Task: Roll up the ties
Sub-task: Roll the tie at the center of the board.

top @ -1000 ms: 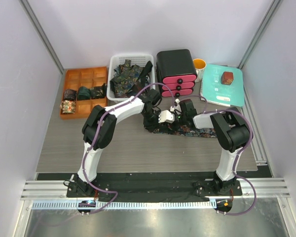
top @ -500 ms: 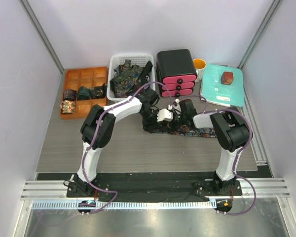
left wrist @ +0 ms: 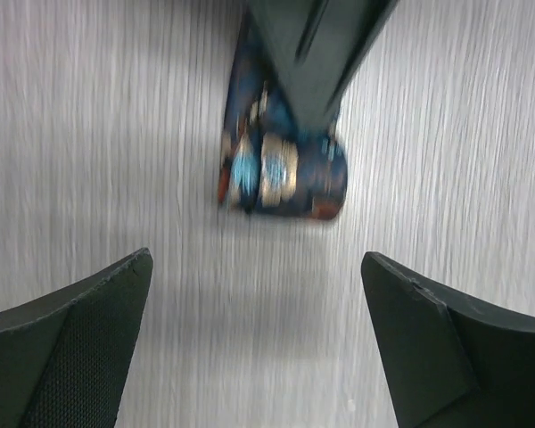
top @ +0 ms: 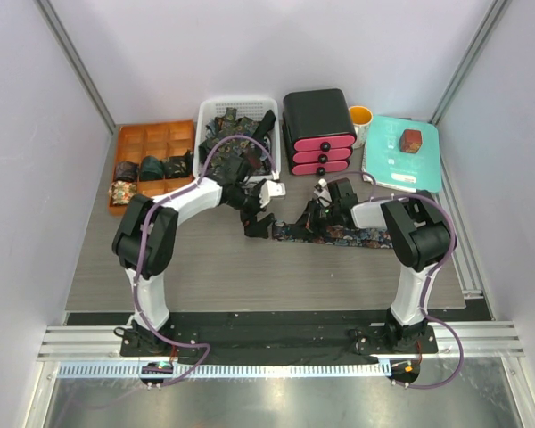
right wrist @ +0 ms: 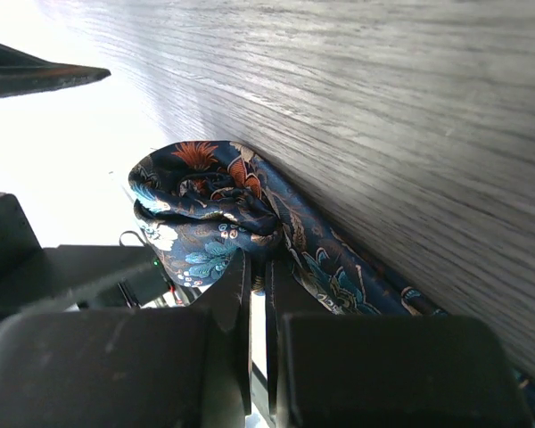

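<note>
A dark paisley tie (top: 343, 235) lies flat across the table, its left end curled into a small loose roll (right wrist: 205, 209). My right gripper (right wrist: 259, 267) sits low over that end, shut on a fold of the tie; in the top view the right gripper (top: 314, 217) is just right of the roll. To the left of the tie's end, my left gripper (top: 256, 226) is clear of the tie. In the left wrist view the left gripper (left wrist: 257, 260) stands wide open over bare table, with the rolled end (left wrist: 281, 174) lying ahead of its fingers (left wrist: 89, 343).
At the back, a white basket (top: 207, 114) holds loose ties. An orange compartment tray (top: 129, 138) at back left holds several rolled ties. Further right stand a black-and-pink drawer unit (top: 318, 129), a yellow cup (top: 360, 116), and a teal board (top: 394, 165) carrying a red-brown box (top: 411, 140).
My left gripper has opened wide, let go of the tie's end and drawn back to the left. My right gripper has shut on the rolled end.
</note>
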Available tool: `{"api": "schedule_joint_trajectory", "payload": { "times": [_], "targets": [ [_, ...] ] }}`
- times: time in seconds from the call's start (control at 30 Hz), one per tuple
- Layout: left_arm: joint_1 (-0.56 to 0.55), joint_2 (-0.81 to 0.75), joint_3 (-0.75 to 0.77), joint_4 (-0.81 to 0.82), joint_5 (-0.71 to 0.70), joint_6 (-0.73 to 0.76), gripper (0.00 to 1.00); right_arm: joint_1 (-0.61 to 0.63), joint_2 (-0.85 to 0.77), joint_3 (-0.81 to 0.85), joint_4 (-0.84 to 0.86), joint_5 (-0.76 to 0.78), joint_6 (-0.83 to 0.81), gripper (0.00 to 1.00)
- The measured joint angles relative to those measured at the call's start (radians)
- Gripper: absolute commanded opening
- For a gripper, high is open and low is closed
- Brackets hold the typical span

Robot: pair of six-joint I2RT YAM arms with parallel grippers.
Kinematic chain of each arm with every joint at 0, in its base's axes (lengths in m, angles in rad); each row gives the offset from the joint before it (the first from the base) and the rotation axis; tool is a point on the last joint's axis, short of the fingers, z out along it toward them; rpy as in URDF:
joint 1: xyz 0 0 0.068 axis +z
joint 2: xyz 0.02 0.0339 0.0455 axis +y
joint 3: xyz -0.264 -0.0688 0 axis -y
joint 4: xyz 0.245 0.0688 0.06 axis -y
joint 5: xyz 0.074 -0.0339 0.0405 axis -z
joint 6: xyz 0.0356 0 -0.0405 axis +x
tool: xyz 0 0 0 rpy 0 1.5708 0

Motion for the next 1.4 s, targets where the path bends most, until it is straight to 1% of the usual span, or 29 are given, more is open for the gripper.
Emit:
{"api": "schedule_joint_trajectory", "payload": {
  "times": [0.03, 0.13, 0.37, 0.5, 0.53, 0.6, 0.63, 0.67, 0.73, 0.83, 1.0, 1.3, 1.37, 1.4],
  "targets": [
    [-0.008, 0.000, -0.003, 0.024, 0.008, -0.004, 1.00, -0.001, 0.003, 0.006, -0.010, -0.002, -0.006, 0.01],
    [-0.032, 0.000, -0.009, 0.088, 0.020, -0.013, 0.95, -0.003, 0.010, 0.020, -0.032, -0.011, -0.027, 0.01],
    [-0.075, 0.020, -0.010, 0.153, 0.005, 0.028, 0.78, -0.008, 0.017, 0.034, -0.056, -0.025, -0.057, 0.01],
    [-0.086, 0.043, -0.010, 0.130, -0.013, 0.079, 0.78, -0.011, 0.023, 0.039, -0.060, -0.034, -0.062, 0.01],
    [-0.087, 0.047, -0.010, 0.120, -0.018, 0.090, 0.77, -0.011, 0.024, 0.039, -0.060, -0.036, -0.063, 0.01],
    [-0.087, 0.051, -0.010, 0.095, -0.031, 0.111, 0.70, -0.013, 0.026, 0.041, -0.061, -0.039, -0.067, 0.01],
    [-0.087, 0.051, -0.011, 0.089, -0.035, 0.116, 0.61, -0.013, 0.027, 0.042, -0.061, -0.041, -0.068, 0.01],
    [-0.087, 0.051, -0.011, 0.082, -0.040, 0.123, 0.57, -0.013, 0.027, 0.042, -0.061, -0.043, -0.069, 0.01],
    [-0.087, 0.051, -0.011, 0.076, -0.045, 0.130, 0.52, -0.013, 0.029, 0.045, -0.064, -0.045, -0.072, 0.01],
    [-0.087, 0.051, -0.011, 0.064, -0.042, 0.132, 0.48, -0.013, 0.029, 0.047, -0.068, -0.045, -0.075, 0.01],
    [-0.098, 0.051, 0.000, 0.051, -0.039, 0.106, 0.47, -0.013, 0.031, 0.047, -0.067, -0.046, -0.075, 0.01],
    [-0.168, 0.085, 0.099, 0.013, -0.071, 0.058, 0.49, -0.020, 0.040, 0.048, -0.074, -0.069, -0.074, 0.01],
    [-0.179, 0.109, 0.122, 0.004, -0.077, 0.054, 0.47, -0.021, 0.040, 0.047, -0.071, -0.071, -0.074, 0.01],
    [-0.182, 0.119, 0.130, 0.000, -0.081, 0.053, 0.42, -0.021, 0.040, 0.047, -0.070, -0.071, -0.074, 0.01]
  ]
}}
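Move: About 5 cm to the right of the wide-open left hand, a centimetre nearer the base and some 4 cm lower, sits the rolled end of the tie. Its flat tail runs on to the right, its middle about 19 cm off. The white basket stands roughly 19 cm ahead and 6 cm left of the left hand, the pink drawers 19 cm ahead and 12 cm right. From the right hand the rolled end is about 3 cm left, level with it. Swinging about 4 cm right, the left hand then sinks some 3 cm, edging back left a little as its fingers narrow to around half open. It next lifts slightly and goes nearly 4 cm farther right, over the rolled end, dipping again so its fingers straddle the roll and touch its sides. The right hand stays in place, shut on the tie just behind the roll. ##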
